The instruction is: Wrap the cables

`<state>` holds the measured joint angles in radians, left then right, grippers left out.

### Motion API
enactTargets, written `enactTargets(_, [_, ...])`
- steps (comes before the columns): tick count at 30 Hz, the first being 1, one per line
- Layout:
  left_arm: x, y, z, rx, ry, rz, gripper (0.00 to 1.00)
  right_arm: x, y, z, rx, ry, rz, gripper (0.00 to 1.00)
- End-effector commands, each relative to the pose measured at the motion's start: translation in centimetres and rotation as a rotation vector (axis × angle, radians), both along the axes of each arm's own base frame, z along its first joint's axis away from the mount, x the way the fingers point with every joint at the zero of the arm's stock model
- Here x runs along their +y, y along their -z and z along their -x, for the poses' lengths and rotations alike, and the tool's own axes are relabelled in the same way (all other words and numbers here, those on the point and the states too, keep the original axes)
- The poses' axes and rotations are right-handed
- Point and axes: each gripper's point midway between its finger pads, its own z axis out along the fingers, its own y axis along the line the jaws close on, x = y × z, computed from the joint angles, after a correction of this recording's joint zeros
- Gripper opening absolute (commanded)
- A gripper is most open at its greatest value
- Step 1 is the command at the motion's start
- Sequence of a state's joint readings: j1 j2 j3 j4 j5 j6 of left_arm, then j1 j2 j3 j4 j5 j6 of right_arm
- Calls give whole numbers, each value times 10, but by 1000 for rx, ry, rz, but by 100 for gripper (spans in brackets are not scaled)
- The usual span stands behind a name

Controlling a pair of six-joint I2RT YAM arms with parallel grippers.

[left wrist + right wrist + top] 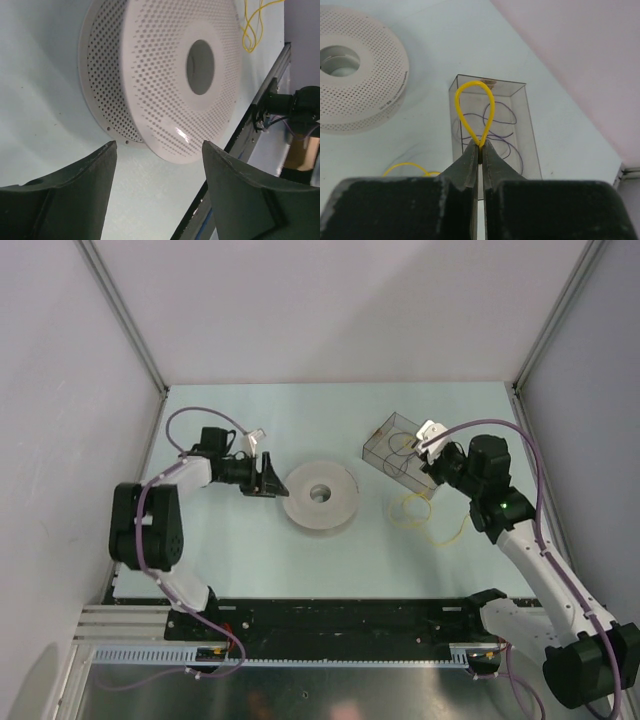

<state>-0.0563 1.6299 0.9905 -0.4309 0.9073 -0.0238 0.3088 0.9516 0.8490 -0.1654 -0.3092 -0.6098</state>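
Observation:
A thin yellow cable [425, 518] lies in loose loops on the table at the right; it also shows in the left wrist view [252, 25]. My right gripper [480, 146] is shut on the yellow cable [472, 105], and a teardrop loop sticks out past the fingertips over a clear plastic box [520, 130]. In the top view my right gripper [432, 452] hovers at that box [392, 445]. My left gripper [159, 147] is open and empty, just left of a white perforated spool [170, 75], which lies flat at the table's middle [320, 495].
The clear box holds thin purple wire [505, 125]. Grey enclosure walls stand on three sides. A black rail [340, 615] runs along the near edge by the arm bases.

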Motion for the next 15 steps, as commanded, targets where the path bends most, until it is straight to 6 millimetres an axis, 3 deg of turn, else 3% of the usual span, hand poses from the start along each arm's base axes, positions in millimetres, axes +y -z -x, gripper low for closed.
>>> enactTargets(1, [-12, 3, -10, 23, 80, 99, 72, 7, -3, 2, 40, -38, -38, 0])
enactTargets(5, [-23, 14, -12, 74, 120, 160, 66, 9, 3, -1, 64, -43, -45, 0])
enactTargets(12, [-42, 14, -15, 122, 170, 277, 52, 15, 13, -11, 82, -58, -29, 0])
enactTargets(15, [-49, 15, -15, 151, 186, 304, 41, 18, 15, -15, 103, -59, -35, 0])
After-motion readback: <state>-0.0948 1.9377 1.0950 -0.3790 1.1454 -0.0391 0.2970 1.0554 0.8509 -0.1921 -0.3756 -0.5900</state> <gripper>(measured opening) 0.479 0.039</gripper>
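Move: The spool's middle lies about 11 cm to the left hand's right, 1 cm back and 6 cm below, its near rim just beyond the open fingers. From the right hand, which already pinches a yellow cable loop, the spool is some 20 cm left, 6 cm back and 22 cm down; the clear box lies about 5 cm ahead, 3 cm right, and the loose yellow cable 10 cm back, 2 cm right, both roughly 24 cm below. Left hand sinks, then slides right 3.5 cm to the spool's rim, closing partway; right lowers cable 4 cm. ##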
